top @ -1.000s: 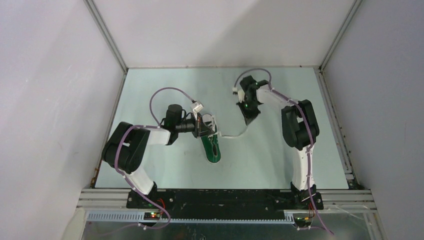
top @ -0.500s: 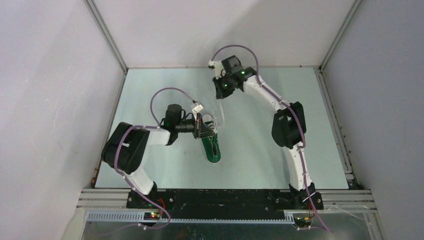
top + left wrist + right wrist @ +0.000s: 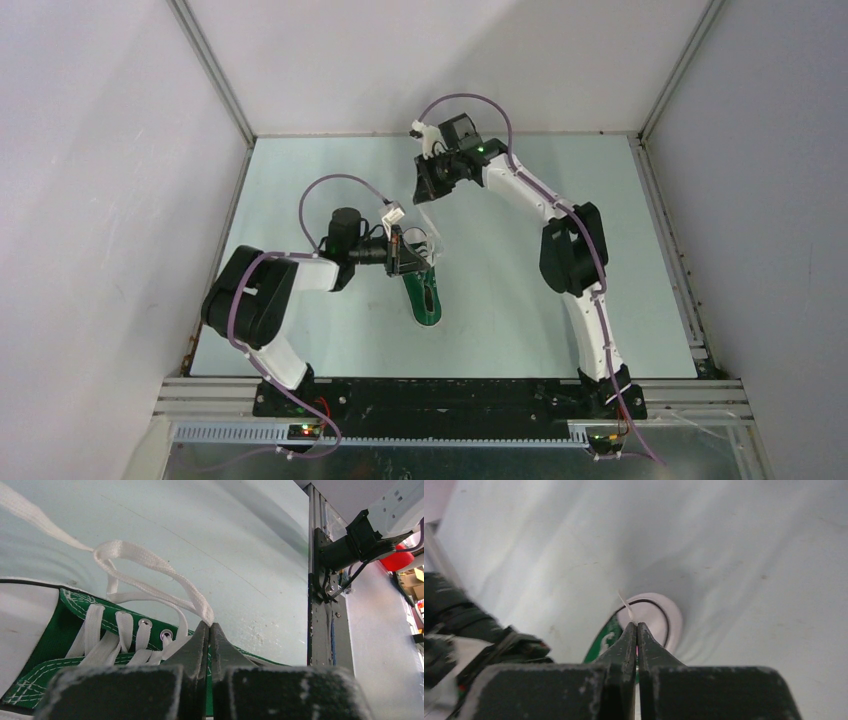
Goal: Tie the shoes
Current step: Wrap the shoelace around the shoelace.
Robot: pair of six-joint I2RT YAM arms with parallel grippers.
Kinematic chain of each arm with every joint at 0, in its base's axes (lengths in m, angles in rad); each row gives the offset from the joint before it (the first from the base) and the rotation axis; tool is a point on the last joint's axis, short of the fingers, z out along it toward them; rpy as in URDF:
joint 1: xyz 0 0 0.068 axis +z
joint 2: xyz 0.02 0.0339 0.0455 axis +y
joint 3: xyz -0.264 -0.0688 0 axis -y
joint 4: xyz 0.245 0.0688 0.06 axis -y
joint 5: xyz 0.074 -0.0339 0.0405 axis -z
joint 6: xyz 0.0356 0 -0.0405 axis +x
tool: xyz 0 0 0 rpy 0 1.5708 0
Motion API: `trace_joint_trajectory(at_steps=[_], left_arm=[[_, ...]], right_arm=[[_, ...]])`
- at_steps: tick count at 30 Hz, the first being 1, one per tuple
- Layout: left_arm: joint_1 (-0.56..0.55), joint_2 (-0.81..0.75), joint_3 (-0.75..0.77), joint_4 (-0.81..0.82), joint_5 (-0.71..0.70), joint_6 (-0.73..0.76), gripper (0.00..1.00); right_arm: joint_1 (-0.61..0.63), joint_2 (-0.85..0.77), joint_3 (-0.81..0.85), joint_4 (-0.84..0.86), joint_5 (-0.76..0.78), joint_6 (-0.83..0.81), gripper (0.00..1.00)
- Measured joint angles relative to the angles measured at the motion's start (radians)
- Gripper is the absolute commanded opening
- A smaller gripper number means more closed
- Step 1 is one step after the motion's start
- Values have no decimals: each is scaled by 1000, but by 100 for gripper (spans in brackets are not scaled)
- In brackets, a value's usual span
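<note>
The shoe (image 3: 427,298), a small green canvas sneaker with a white toe cap, lies mid-table with its toe toward the far side. My left gripper (image 3: 406,262) reaches in from the left over the shoe's eyelets. In the left wrist view the left gripper (image 3: 210,625) is shut on a loop of white lace (image 3: 150,567) above the green upper (image 3: 65,630). My right gripper (image 3: 424,196) hangs above the table beyond the toe. The right wrist view shows the right gripper (image 3: 637,625) shut on a lace end (image 3: 625,603), with the toe cap (image 3: 664,617) below.
White walls enclose the pale green table (image 3: 560,300) on three sides. A metal rail (image 3: 327,630) runs along the table's near edge by the arm bases. The left arm's wrist and purple cable (image 3: 330,190) sit just left of the shoe.
My right arm swung from the shoe's right to beyond its toe, drawing its lace end up off the table. The left gripper stayed shut on the loop over the shoe.
</note>
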Motion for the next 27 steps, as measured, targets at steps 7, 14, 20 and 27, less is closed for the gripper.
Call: trace_joint_trajectory(at_steps=[7, 14, 20, 27], left_arm=[[0, 0, 0, 29, 5, -21, 4], [10, 25, 0, 48, -3, -63, 4], [42, 81, 3, 56, -23, -106, 3], [72, 125, 32, 63, -27, -166, 4]], right_arm=[[21, -67, -100, 68, -185, 113, 0], [23, -165, -237, 130, -375, 205, 0], [-10, -220, -310, 155, -526, 223, 0], [-29, -235, -353, 141, -615, 183, 0]])
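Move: The lace pinched in the left fingers, which the right hand's lace is to go round, lies about 12 cm back from the right hand, 2 cm to its right and 4 cm below; the shoe's toe is nearly under the right hand, about 10 cm down. From the left hand that toe is some 10 cm ahead, 2 cm left and 6 cm below, and the shoe's heel opening about 5 cm back and 5 cm down. The free lace is carried from the toe side back over the lace in the left grip: the right hand, keeping its pinch, draws back about 12 cm and rises 7, bowing out to its left and returning, while its fingers turn some 35 degrees to point more level and slightly backward. Later the left hand, also still shut, eases about 3 cm forward, slightly down and left. ##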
